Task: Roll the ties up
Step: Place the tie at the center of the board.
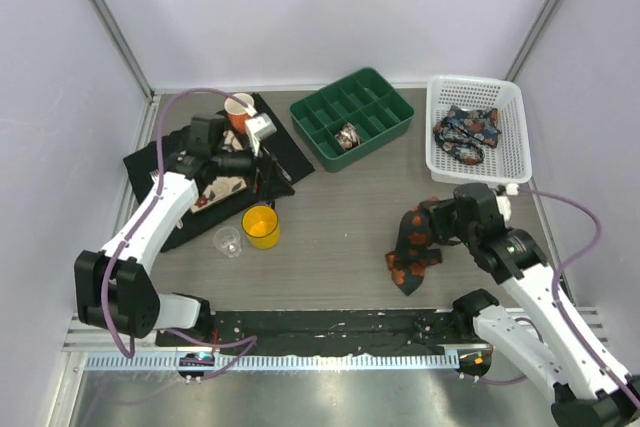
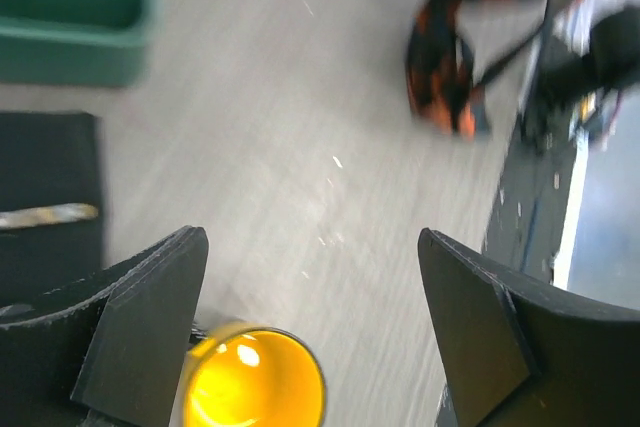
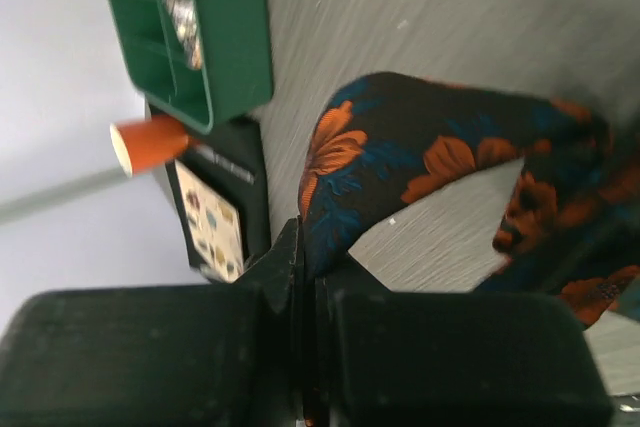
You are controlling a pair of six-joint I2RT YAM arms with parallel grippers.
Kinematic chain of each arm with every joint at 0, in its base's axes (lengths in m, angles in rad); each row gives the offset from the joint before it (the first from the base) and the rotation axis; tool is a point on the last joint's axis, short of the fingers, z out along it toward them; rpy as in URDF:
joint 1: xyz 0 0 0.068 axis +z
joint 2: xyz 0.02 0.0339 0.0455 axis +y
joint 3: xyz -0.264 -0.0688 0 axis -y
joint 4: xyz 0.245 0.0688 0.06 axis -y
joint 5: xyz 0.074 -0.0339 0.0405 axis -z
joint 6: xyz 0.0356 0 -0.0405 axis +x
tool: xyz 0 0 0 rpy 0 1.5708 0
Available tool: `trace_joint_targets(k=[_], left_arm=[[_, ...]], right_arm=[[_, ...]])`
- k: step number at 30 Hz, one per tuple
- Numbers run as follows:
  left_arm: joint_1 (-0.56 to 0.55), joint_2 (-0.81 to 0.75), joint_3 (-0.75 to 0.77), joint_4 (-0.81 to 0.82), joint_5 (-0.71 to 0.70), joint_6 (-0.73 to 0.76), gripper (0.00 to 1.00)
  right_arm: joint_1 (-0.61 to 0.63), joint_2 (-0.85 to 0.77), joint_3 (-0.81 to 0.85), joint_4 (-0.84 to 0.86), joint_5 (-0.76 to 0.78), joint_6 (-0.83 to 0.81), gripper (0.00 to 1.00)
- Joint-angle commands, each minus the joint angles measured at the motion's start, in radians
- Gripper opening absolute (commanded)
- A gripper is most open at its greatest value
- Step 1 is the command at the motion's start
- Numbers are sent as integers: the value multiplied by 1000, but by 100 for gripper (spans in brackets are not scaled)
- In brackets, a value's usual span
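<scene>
A dark tie (image 1: pixel 410 252) with orange flowers hangs in a loose fold to the table right of centre. My right gripper (image 1: pixel 432 215) is shut on its upper end; the right wrist view shows the fabric (image 3: pixel 420 157) pinched between the closed jaws of the gripper (image 3: pixel 312 257). More ties (image 1: pixel 468 135) lie bundled in the white basket (image 1: pixel 512 107). One rolled tie (image 1: pixel 348 135) sits in a compartment of the green tray (image 1: pixel 385 112). My left gripper (image 1: pixel 262 169) hovers open over the right edge of the black placemat, nothing between its fingers (image 2: pixel 150 307). The held tie (image 2: pixel 450 77) shows far ahead of the left gripper (image 2: pixel 312 247).
A yellow cup (image 1: pixel 261 226) stands just below my left gripper, close to its left finger in the left wrist view of the cup (image 2: pixel 250 382). A clear cup (image 1: pixel 228 241) is beside it. An orange cup (image 1: pixel 240 112) and a printed card (image 1: pixel 222 190) rest on the black placemat (image 1: pixel 150 162).
</scene>
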Motion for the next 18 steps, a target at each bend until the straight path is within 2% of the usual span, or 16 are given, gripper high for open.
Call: trace_joint_targets(k=[1, 2, 4, 5, 7, 8, 10, 12, 14, 16, 18], left_arm=[[-91, -44, -56, -108, -52, 180, 91], [-128, -39, -59, -121, -63, 207, 91], [-160, -15, -47, -131, -94, 225, 91], [-185, -5, -39, -133, -95, 219, 91], [-197, 22, -27, -121, -86, 182, 90], [-197, 31, -27, -84, -83, 107, 91], [-199, 50, -30, -38, -91, 29, 90], [-196, 56, -34, 10, -94, -43, 90], [-191, 55, -43, 48, -94, -76, 90], [-187, 53, -53, 68, -94, -117, 90], [-182, 54, -53, 62, -91, -113, 90]], right_arm=[[5, -110, 44, -303, 238, 174, 1], [5, -130, 47, -334, 255, 202, 6], [5, -144, 59, -405, 308, 207, 25], [5, -156, 67, -425, 331, 195, 45], [5, -165, 98, -436, 405, 127, 54], [5, -161, 110, -433, 426, 54, 61], [5, -123, 162, -436, 445, -46, 64], [5, -30, 218, -446, 425, -202, 73], [5, 35, 277, -471, 384, -299, 73], [5, 130, 352, -465, 327, -481, 73], [3, 190, 422, -445, 221, -604, 71]])
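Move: The right hand holds one end of the tie, its tail hanging back and left. The bare table where it comes down is about 6 cm right, 4 cm back and 17 cm below. The white basket stands some 28 cm ahead and 14 cm right, the green tray 29 cm ahead and 16 cm left. From the left hand that landing place is roughly 37 cm right, 8 cm back; the yellow mug is 5 cm left, 2 cm back, both some 18 cm lower. The right fingers spring open and let go of the tie while the hand sweeps right about 8 cm and back 5 cm, nearly level; it then lifts some 3 cm and rolls about 30 degrees, left side dipping. Meanwhile the open, empty left hand sinks 5 cm and shifts back and right about 4 cm each, off the mug and towards the tie's landing place. ##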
